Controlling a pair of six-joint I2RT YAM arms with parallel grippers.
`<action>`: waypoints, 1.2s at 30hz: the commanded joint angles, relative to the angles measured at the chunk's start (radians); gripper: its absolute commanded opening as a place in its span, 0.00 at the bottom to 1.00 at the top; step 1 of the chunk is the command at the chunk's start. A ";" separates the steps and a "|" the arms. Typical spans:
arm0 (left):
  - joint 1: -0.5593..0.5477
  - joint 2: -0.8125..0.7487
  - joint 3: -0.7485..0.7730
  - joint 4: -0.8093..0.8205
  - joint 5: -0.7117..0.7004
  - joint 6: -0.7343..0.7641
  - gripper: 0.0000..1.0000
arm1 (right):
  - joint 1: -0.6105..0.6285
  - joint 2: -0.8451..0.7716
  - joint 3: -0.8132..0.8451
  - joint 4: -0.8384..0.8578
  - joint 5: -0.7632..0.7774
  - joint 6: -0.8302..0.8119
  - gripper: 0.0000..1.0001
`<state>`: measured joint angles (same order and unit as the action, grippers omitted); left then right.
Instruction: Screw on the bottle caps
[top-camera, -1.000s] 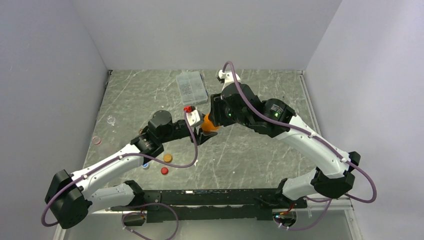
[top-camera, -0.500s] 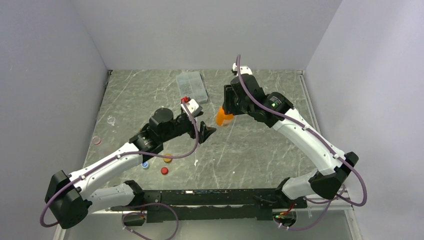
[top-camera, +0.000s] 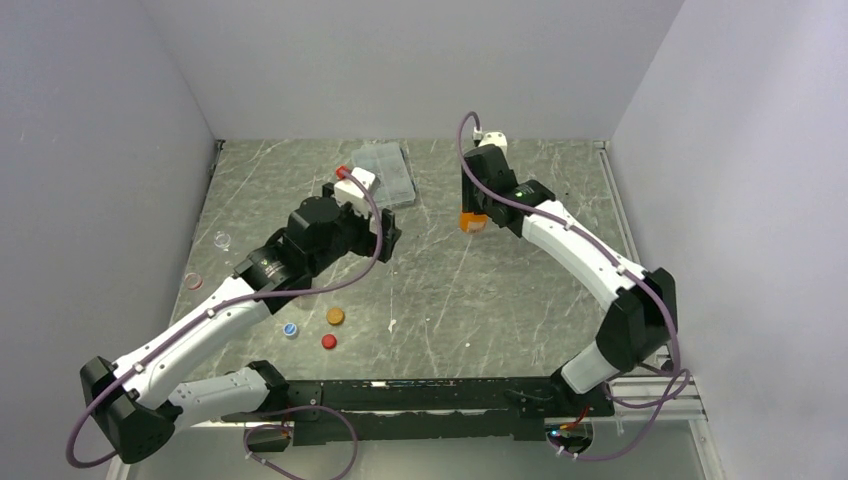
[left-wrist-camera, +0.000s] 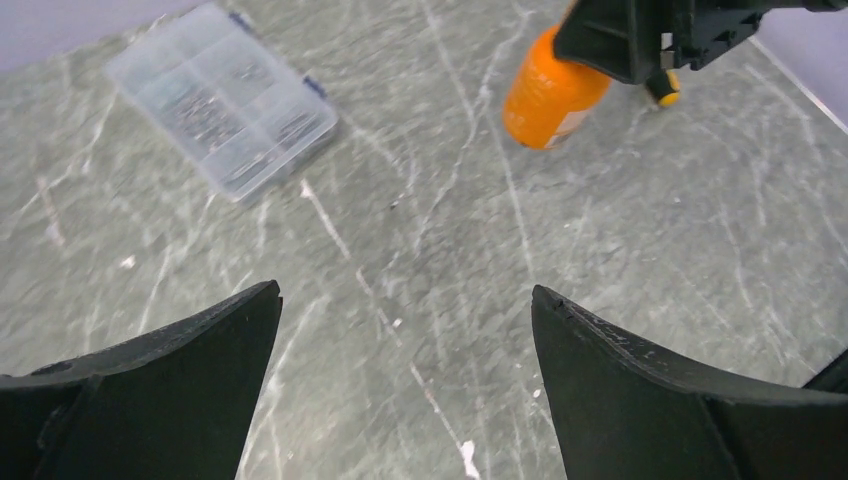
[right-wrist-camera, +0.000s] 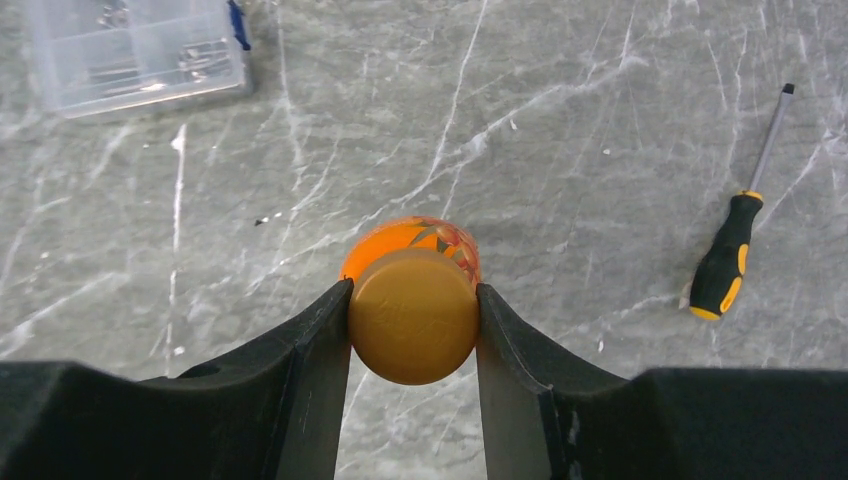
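My right gripper (right-wrist-camera: 414, 287) is shut on an orange cap (right-wrist-camera: 413, 315) that sits on an orange bottle (right-wrist-camera: 400, 235), and the bottle hangs below it over the table. In the top view this bottle (top-camera: 472, 222) is at the right centre under the right gripper (top-camera: 470, 212). My left gripper (left-wrist-camera: 406, 288) is open with only bare table between its fingers, and the bottle (left-wrist-camera: 550, 90) lies well ahead of it to the right. In the top view the left gripper (top-camera: 388, 238) is left of centre. Loose on the near left lie an orange cap (top-camera: 335, 316), a red cap (top-camera: 329, 341) and a blue-and-white cap (top-camera: 290, 329).
A clear compartment box (top-camera: 383, 172) lies at the back centre, also in the left wrist view (left-wrist-camera: 222, 100). A black-and-yellow screwdriver (right-wrist-camera: 735, 245) lies on the table right of the bottle. Two small round dishes (top-camera: 222, 240) (top-camera: 194, 282) sit near the left edge.
The left gripper has opened, let go of the bottle and drawn back to the left. The right arm has carried the bottle by its cap to the right and farther back.
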<state>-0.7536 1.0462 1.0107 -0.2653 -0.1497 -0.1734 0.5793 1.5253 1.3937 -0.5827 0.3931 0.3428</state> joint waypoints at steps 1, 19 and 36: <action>0.050 -0.028 0.075 -0.175 -0.078 -0.065 0.99 | -0.039 0.047 -0.031 0.195 0.001 -0.055 0.12; 0.154 -0.072 0.067 -0.350 -0.173 -0.174 1.00 | -0.086 0.216 -0.129 0.345 -0.046 -0.048 0.32; 0.155 -0.084 0.048 -0.389 -0.294 -0.247 0.99 | -0.084 0.136 -0.160 0.298 -0.058 -0.003 0.93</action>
<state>-0.6033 0.9722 1.0595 -0.6308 -0.3878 -0.3870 0.4976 1.7348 1.2198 -0.2848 0.3435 0.3206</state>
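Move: The right hand holds the capped orange bottle by its cap; its landing spot is bare table some 4 cm ahead, 1 cm right and 21 cm below. From that hand the parts box lies about 19 cm ahead, 23 cm left, the screwdriver 7 cm ahead, 19 cm right. From the empty left hand the uncapped orange bottle stands some 19 cm left, 2 cm back, 22 cm below; the gold cap is 12 cm left, 7 cm back, the blue cap 22 cm left, 11 cm back. Downward and a little forward, the right hand carries the capped bottle about 10 cm down to the bare table, then opens, sinking slightly and easing back, so the fingers part from the cap on both sides. The left hand, staying wide open, sweeps about 10 cm left towards the uncapped orange bottle, dipping slightly early on and turning some 25 degrees counter-clockwise. ##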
